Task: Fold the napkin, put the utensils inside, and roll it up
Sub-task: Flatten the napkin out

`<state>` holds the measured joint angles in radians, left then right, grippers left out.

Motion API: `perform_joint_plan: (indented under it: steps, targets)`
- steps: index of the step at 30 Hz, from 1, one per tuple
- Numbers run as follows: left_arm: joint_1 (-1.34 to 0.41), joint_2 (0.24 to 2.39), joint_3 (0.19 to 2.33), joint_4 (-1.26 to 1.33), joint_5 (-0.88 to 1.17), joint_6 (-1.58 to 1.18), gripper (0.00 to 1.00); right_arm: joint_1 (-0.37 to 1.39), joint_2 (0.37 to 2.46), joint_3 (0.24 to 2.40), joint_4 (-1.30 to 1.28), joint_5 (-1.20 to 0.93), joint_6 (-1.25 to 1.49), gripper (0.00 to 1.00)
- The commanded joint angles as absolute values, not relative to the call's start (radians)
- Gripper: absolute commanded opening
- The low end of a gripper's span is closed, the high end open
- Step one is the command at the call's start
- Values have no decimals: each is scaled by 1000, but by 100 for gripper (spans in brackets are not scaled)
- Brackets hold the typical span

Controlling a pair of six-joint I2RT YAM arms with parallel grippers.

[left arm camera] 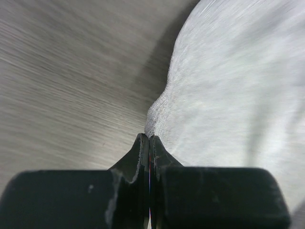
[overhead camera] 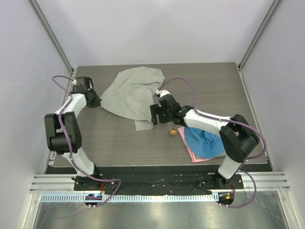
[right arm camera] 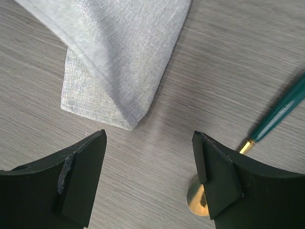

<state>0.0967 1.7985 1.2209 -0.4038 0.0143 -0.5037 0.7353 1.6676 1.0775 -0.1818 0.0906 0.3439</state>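
Note:
The light grey napkin (overhead camera: 133,94) lies crumpled on the far middle of the table. My left gripper (overhead camera: 97,103) is at its left corner. In the left wrist view this gripper (left arm camera: 149,138) is shut, with a raised peak of the napkin's (left arm camera: 228,95) edge pinched at its tips. My right gripper (overhead camera: 154,115) hovers open by the napkin's near corner (right arm camera: 119,71); nothing is between its fingers (right arm camera: 149,136). The spoon (overhead camera: 172,131) lies just right of it, its green handle (right arm camera: 281,112) and gold bowl (right arm camera: 194,200) partly hidden by the right finger.
A blue cloth (overhead camera: 205,142) lies on a pink cloth (overhead camera: 188,149) at the near right of the table, under the right arm. Grey walls close in the table (overhead camera: 119,138) on three sides.

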Motion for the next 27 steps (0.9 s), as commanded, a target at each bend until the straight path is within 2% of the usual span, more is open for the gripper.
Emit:
perform_joint_plan:
  steps: [1,10,21,27]
  targets:
    - [162,1573,1200,-350,6,-545,0,759,1759,1147,-140,60,354,81]
    - [330,1396,1065,-324,155,-583,0,779,1920,1299,-202,42,354,82]
    - [414,1393,1089,-342,261,-580,0,793,2029,1427,-166,-74,420,81]
    - [428,1405,1089,-328,305,-598,0,796,2118,1534,-238,-20,448,79]
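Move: The left hand has the napkin's left corner pinched, some 4 cm above the table; the napkin's middle lies about 17 cm to its right, 2 cm ahead and 4 cm below. For the open right hand, the napkin's near-right corner is roughly 3 cm left, 2 cm ahead and 6 cm down. Also from the right hand, the spoon's bowl sits 8 cm right and 2 cm back, the blue cloth 25 cm right and 6 cm back. Left hand lifts the pinched corner about 10 cm, pulling left and back; open right follows left, sinking 5 cm. ##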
